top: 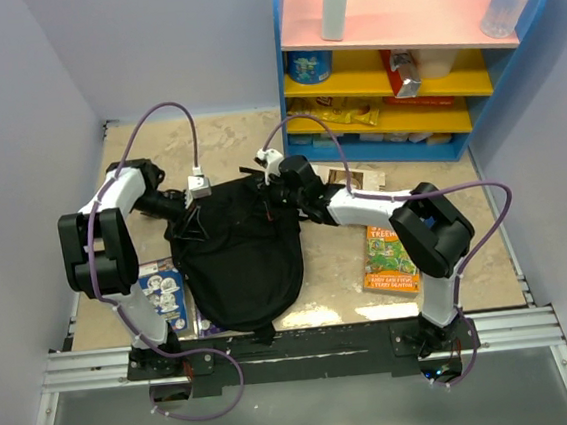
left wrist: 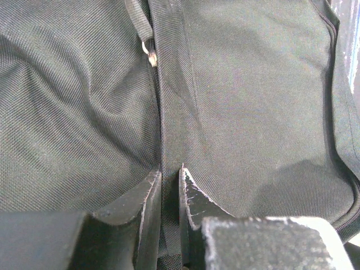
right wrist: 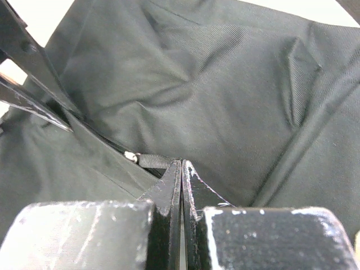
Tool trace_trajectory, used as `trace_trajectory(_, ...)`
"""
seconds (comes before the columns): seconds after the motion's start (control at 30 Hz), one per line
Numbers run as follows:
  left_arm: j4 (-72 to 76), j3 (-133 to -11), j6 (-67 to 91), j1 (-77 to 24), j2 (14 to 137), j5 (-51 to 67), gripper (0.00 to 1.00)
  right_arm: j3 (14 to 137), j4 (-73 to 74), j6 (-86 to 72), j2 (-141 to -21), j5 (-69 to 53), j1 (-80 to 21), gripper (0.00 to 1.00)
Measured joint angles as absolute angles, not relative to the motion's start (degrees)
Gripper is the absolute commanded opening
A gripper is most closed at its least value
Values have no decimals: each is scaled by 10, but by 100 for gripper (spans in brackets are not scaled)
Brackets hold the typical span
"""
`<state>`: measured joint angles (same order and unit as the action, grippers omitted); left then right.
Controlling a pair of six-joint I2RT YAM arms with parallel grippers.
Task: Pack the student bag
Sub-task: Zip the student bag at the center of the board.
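The black student bag lies flat in the middle of the table between the arms. My left gripper is at the bag's top left edge. In the left wrist view, my left gripper is shut on a fold of bag fabric beside the zipper line, and a zipper pull lies further ahead. My right gripper is at the bag's top right. In the right wrist view, my right gripper is shut on the black zipper pull strap of the bag.
A blue book lies partly under the bag's left side. An orange and green book lies to the right, below the right arm. A blue and yellow shelf with snacks and bottles stands at the back right. Walls close in on both sides.
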<state>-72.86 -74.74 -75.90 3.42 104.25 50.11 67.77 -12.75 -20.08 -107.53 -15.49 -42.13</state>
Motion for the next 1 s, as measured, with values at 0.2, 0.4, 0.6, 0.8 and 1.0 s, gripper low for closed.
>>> trace_trajectory(0.2,-730,-748,-759,47,1042,494,21,667,-110,-186,-1074,-139,-402,0)
trace_trajectory(0.4,-729,-748,-759,65,1039,474,22,662,-87,-174,-1061,-118,-381,0)
trace_trajectory(0.6,-730,-748,-759,69,1027,456,23,663,-69,-172,-1057,-93,-378,0)
trace_trajectory(0.8,-730,-748,-759,71,1025,447,24,677,-42,-171,-1057,-50,-378,0)
trace_trajectory(1.0,-735,-748,-757,78,1024,437,28,677,-47,-168,-1057,-35,-368,54)
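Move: The right fingers already hold the zip pull's tab, its slider about 3 cm left and 1 cm back; the zip's end at the bag's right edge lies some 10 cm right and 4 cm ahead, the coffee book about 25 cm right and 7 cm ahead. The left hand straddles the zip flap, the bag's left edge roughly 10 cm to its left, level; the slider is some 20 cm right and 3 cm ahead, the blue book 14 cm left and 17 cm back. Still pinching the pull tab, the right hand drags it along the zip towards the bag's right edge, about 7 cm right and 5 cm forward, sinking slightly and turning some 15 degrees clockwise; at the very end its fingers start to open and the tab is out of them. The left fingers keep the flap between them and draw about 4 cm left against the pull. ##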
